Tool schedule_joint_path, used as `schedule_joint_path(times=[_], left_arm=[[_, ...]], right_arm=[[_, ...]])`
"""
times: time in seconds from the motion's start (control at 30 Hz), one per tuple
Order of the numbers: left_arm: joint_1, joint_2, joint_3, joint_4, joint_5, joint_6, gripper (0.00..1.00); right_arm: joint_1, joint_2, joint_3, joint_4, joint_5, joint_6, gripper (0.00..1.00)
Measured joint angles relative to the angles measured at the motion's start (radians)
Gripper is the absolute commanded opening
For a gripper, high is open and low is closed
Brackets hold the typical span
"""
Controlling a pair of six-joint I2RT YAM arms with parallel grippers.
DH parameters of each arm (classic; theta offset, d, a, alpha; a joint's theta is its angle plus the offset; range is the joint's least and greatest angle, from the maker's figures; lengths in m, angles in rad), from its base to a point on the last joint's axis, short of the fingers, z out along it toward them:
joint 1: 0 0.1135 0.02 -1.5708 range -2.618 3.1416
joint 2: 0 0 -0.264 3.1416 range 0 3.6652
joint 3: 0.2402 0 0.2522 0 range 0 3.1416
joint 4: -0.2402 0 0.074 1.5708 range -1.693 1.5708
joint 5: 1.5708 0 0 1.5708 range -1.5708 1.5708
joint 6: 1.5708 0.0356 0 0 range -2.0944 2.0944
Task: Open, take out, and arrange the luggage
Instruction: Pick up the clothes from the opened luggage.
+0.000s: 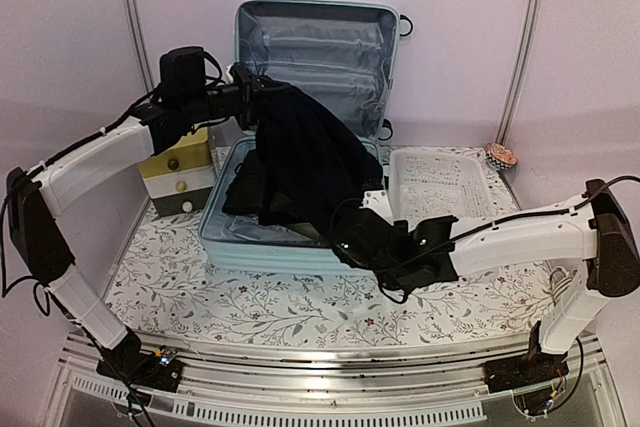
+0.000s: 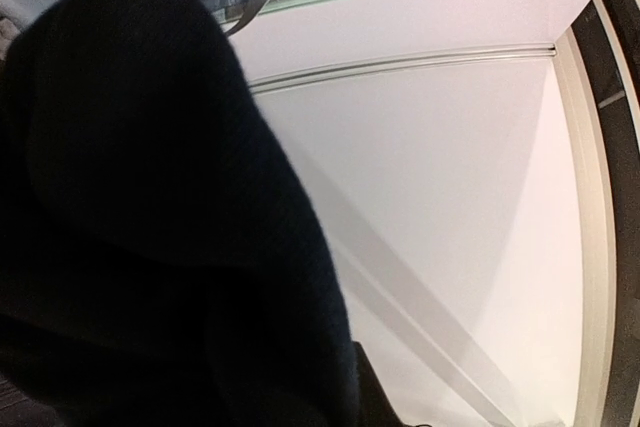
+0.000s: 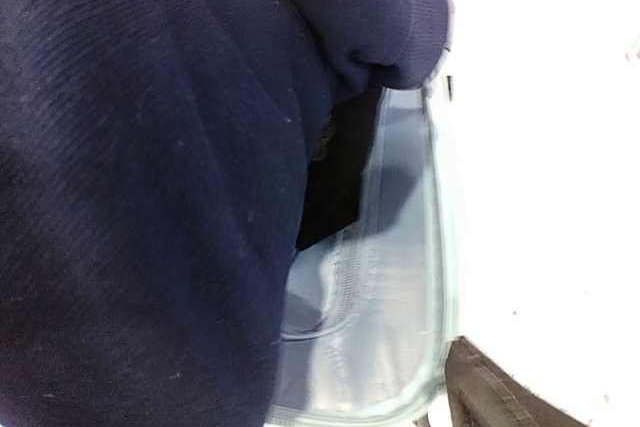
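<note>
The pale mint luggage point(image 1: 315, 47) lies open, its lid upright at the back and its base point(image 1: 215, 237) flat on the table. A dark navy garment point(image 1: 300, 167) hangs from my left gripper point(image 1: 245, 87), which is shut on its top edge above the base. The cloth drapes down into the base. My right gripper point(image 1: 345, 239) is at the garment's lower front edge. In the right wrist view the garment point(image 3: 150, 197) covers the left side, the grey lining point(image 3: 380, 297) shows beside it, and one finger point(image 3: 490, 387) stands far to the right. In the left wrist view the garment point(image 2: 150, 197) hides the jaws.
A white lattice basket point(image 1: 440, 182) stands right of the suitcase. A small yellow-topped drawer box point(image 1: 180, 172) sits against its left side. A small patterned object point(image 1: 500, 155) lies at the back right. The flowered tablecloth point(image 1: 250, 297) runs along the front, with pale walls close around.
</note>
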Motion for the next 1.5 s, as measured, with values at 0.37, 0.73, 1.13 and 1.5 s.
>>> schedule_joint_path(times=[0.37,0.73,1.13,1.5], left_arm=[[0.019,0.0,0.009,0.003,0.013,0.004,0.0],[0.024,0.229,0.389,-0.042,0.063,-0.004,0.0],[0.046,0.151,0.454,0.007,0.039,0.005,0.0],[0.042,-0.053,0.267,0.056,-0.006,0.023,0.0]], right_arm=[[-0.055,-0.17,-0.048,-0.006,-0.084,-0.122,0.16],[-0.28,-0.285,0.021,0.014,-0.303,-0.346,0.03],[-0.389,-0.337,0.354,-0.192,-0.52,-0.636,0.02],[-0.416,-0.33,0.454,-0.246,-0.651,-0.77,0.02]])
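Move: The hanging dark garment, held at its top by the left hand, has its middle about 8 cm ahead, 7 cm left and 10 cm above the right hand, its near lower edge at the open fingers. From the left hand that middle is roughly 6 cm back, 8 cm right, 14 cm below. From the right hand, the suitcase's lower shell lies about 12 cm ahead, 13 cm left and the white basket 14 cm ahead, 15 cm right, both some 12 cm below. The right fingers close and pinch the garment's lower right edge, then carry it up about 25 cm, drifting right and turning counter-clockwise as they climb out over the suitcase's right side. The left hand keeps its grip on the top, waits briefly, then rises some 16 cm, swinging slightly forward and back again while its fingers tilt upward. ##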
